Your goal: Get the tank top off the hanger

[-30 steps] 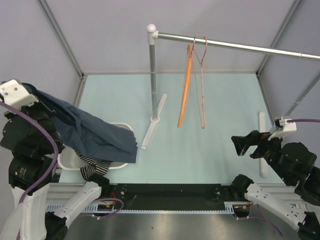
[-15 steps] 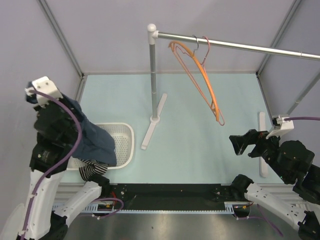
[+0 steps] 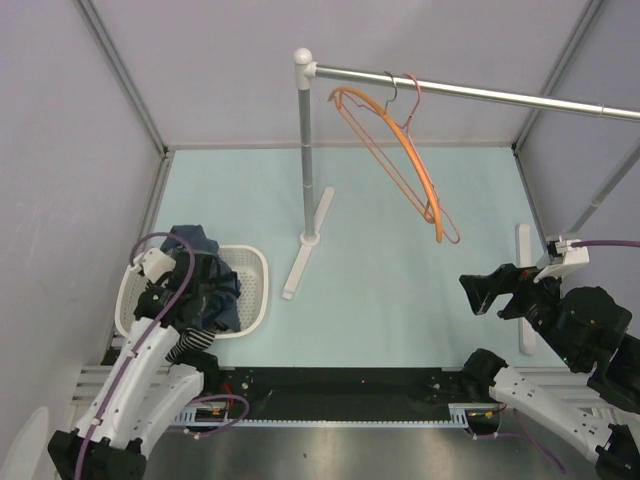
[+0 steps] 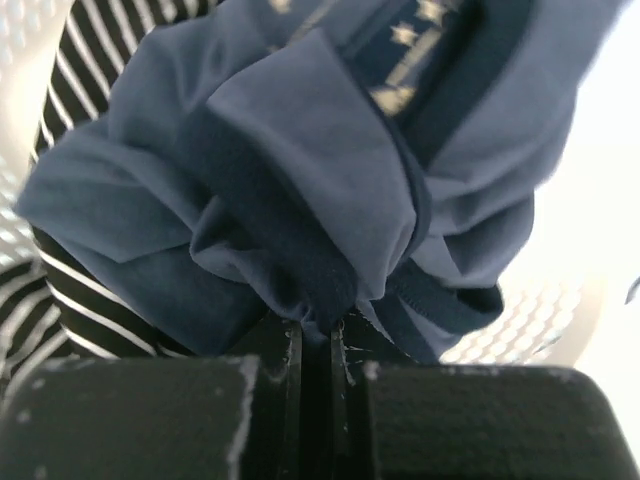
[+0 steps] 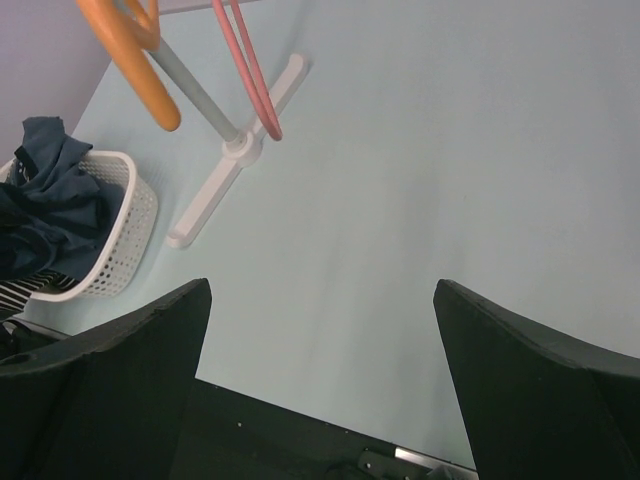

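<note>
A striped garment lies in the white basket, off any hanger, mostly under the navy tank top. In the left wrist view its stripes show beneath the tank top. My left gripper is shut on a fold of the navy tank top, low over the basket. The orange hanger hangs bare on the rail; its end shows in the right wrist view. My right gripper is open and empty above the mat.
A thin pink wire hanger hangs bare beside the orange one, also in the right wrist view. The rail's post stands on a white foot. The basket shows at the left of the right wrist view.
My left arm has come down from high at the left, carrying the navy tank top into the basket. The two hangers have swung round on the rail. The right arm has not moved.
</note>
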Tool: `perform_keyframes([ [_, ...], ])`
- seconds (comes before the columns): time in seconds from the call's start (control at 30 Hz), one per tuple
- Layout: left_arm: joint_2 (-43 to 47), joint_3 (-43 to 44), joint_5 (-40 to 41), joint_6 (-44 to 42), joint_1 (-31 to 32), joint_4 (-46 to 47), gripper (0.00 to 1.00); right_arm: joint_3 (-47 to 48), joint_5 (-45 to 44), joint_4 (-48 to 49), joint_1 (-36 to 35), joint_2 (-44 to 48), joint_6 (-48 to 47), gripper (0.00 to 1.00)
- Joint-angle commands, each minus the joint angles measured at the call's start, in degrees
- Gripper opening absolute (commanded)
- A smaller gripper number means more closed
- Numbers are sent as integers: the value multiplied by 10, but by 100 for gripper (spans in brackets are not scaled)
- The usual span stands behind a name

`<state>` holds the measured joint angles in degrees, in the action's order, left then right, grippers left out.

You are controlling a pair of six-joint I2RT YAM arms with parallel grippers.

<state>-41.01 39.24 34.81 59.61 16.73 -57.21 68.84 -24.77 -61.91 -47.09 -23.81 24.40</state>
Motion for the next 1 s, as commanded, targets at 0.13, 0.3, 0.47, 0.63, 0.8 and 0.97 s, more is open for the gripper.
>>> perform_keyframes([
  [0.13, -51, -102, -131, 61, -204, 143, 6, -7, 10, 4, -3, 25, 21, 100],
  [0.3, -184, -129, -296, -4, -300, 270, 3, -9, 15, -1, -3, 32, 27, 100],
  [0.47, -130, -110, -262, -57, -301, 240, 39, -14, 17, -1, -3, 37, 29, 100],
  [0.63, 7, -36, -155, -97, -301, 159, 99, -27, 22, 9, -3, 33, 21, 100],
  [0.8, 31, 11, -171, -104, -301, 79, 99, -40, 36, 26, -3, 29, 17, 100],
  [0.97, 58, -7, -189, -57, -301, -16, 99, -42, 39, 32, -3, 35, 13, 100],
])
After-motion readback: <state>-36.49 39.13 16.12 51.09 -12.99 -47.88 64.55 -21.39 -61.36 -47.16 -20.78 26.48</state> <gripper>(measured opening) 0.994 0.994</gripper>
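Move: The left hand already holds the navy tank top bunched in its shut fingers over the white basket, whose middle lies about 8 cm below and some 1 cm ahead and 1 cm left. The striped top in the basket is roughly 6 cm back, straight below in the sideways sense and 9 cm down, while the rack foot stands about 12 cm ahead, 23 cm right and 15 cm down. From the idle right hand the basket lies some 57 cm left, 5 cm ahead and 29 cm below. The left hand, its fingers still shut on the bunched navy tank top, pushes down about 9 cm into the basket while drifting some 3 cm left and swinging roughly 20 degrees counter-clockwise. At the bottom it edges 2 cm forward, opens its fingers wide to let go of the cloth as it starts up, then lifts about 12 cm clear of the pile, still edging slightly left and tipping its fingers up again. ##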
